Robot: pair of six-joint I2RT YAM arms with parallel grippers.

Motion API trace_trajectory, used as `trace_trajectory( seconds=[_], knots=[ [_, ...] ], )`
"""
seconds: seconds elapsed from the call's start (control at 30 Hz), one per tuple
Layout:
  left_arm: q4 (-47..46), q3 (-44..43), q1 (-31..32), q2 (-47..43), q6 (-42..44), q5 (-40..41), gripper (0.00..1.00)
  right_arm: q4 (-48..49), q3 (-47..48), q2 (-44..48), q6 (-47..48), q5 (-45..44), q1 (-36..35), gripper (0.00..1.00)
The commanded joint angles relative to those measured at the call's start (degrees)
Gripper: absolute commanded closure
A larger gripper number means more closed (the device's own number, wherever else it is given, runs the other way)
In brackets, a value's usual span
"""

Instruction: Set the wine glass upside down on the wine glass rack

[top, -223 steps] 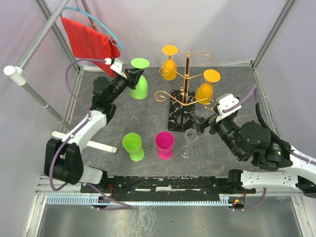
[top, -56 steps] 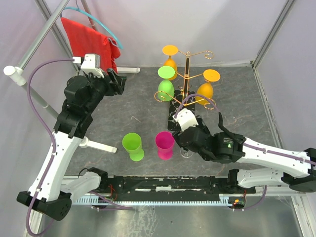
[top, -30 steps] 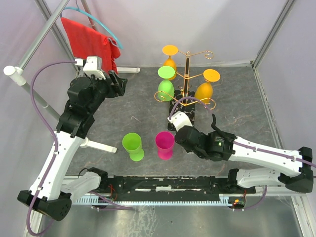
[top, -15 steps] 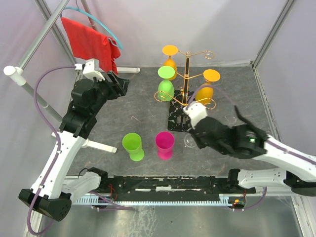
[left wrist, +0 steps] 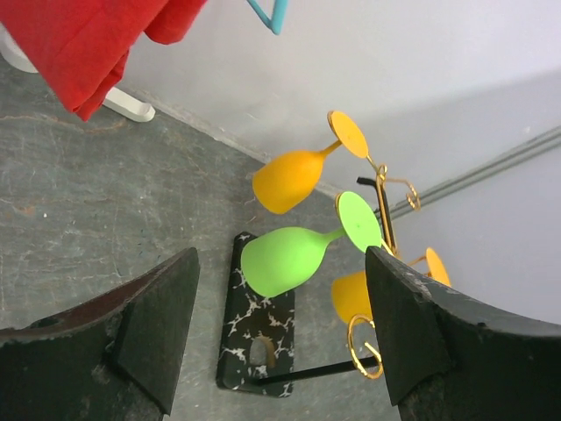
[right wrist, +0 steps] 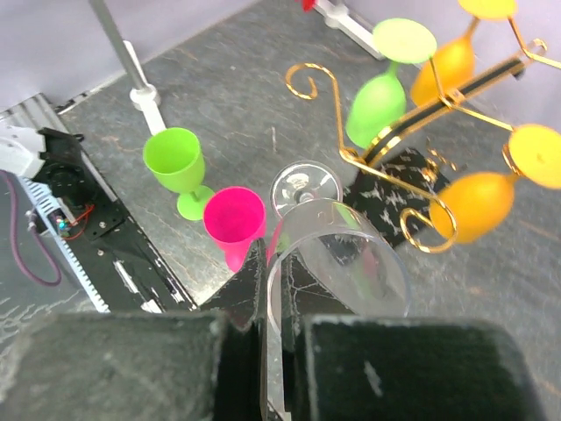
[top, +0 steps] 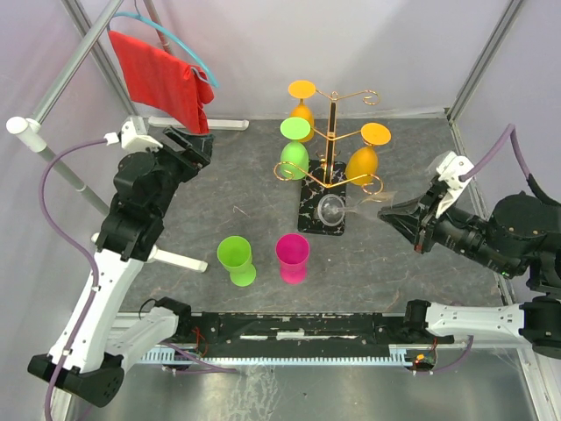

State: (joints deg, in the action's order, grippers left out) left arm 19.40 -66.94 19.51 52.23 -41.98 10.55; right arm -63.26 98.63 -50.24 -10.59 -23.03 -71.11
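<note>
The clear wine glass lies on its side in the air over the front of the rack's marble base, its foot toward the rack. My right gripper is shut on its rim; in the right wrist view the fingers pinch the rim of the wine glass. The gold wine glass rack carries two orange glasses and a green one, all hanging upside down. My left gripper hovers open at the back left, empty; its wrist view looks at the wine glass rack.
A green glass and a pink glass stand upright on the mat in front of the rack. A red cloth hangs at the back left. A white stand foot lies at the left.
My right arm has lifted the clear glass off the table, swung back to the right and tipped it on its side. The left arm has drawn slightly left.
</note>
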Motion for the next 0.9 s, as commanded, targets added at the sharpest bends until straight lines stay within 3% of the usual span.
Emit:
trace_trajectory(
  seconds=[0.0, 0.13, 0.27, 0.43, 0.63, 0.73, 0.87],
  knots=[
    [-0.2, 1.3, -0.1, -2.7, -8.6, 4.6, 0.17, 13.0, -0.6, 0.5, 7.7, 9.0, 0.0, 0.99],
    [0.4, 3.1, -0.1, -5.0, -17.4, 6.0, 0.17, 22.7, -2.7, 0.6, 11.6, 11.7, 0.0, 0.99],
    [-4.1, 8.6, -0.1, -9.9, -29.6, 6.3, 0.17, 37.2, -8.3, 1.2, 17.7, 7.6, 0.0, 0.99],
    [-1.6, 9.3, -0.1, -13.2, -39.6, 8.8, 0.16, 53.2, -15.8, -0.7, 25.5, 6.8, 0.0, 0.99],
    [-1.3, 10.4, -0.1, -17.4, -48.2, 9.9, 0.15, 67.5, -23.0, -3.8, 30.0, 4.6, 0.0, 0.99],
    [-2.5, 11.3, -0.1, -18.0, -52.1, 8.0, 0.15, 79.4, -29.1, -4.3, 30.2, 6.5, 0.0, 0.99],
    [-3.6, 11.7, -0.1, -17.3, -54.5, 4.8, 0.14, 87.9, -32.7, -7.6, 31.0, 8.0, 0.0, 0.99]
  ],
)
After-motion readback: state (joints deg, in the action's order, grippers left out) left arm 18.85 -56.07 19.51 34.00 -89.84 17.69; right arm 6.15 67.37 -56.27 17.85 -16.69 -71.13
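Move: The right hand already holds the clear wine glass. It takes it to the open left gripper, about 31 cm to its left, 16 ahead and 5 lower. The green glass on the rack is some 15 cm left, 19 ahead and 22 below; the magenta glass is about 15 left, level fore-and-aft, 36 below. From the left hand, the wine glass is roughly 24 cm right, 13 back, at its height. Right hand swings the wine glass 14 cm left, tipping up, towards the left gripper, which backs off, rolling. ##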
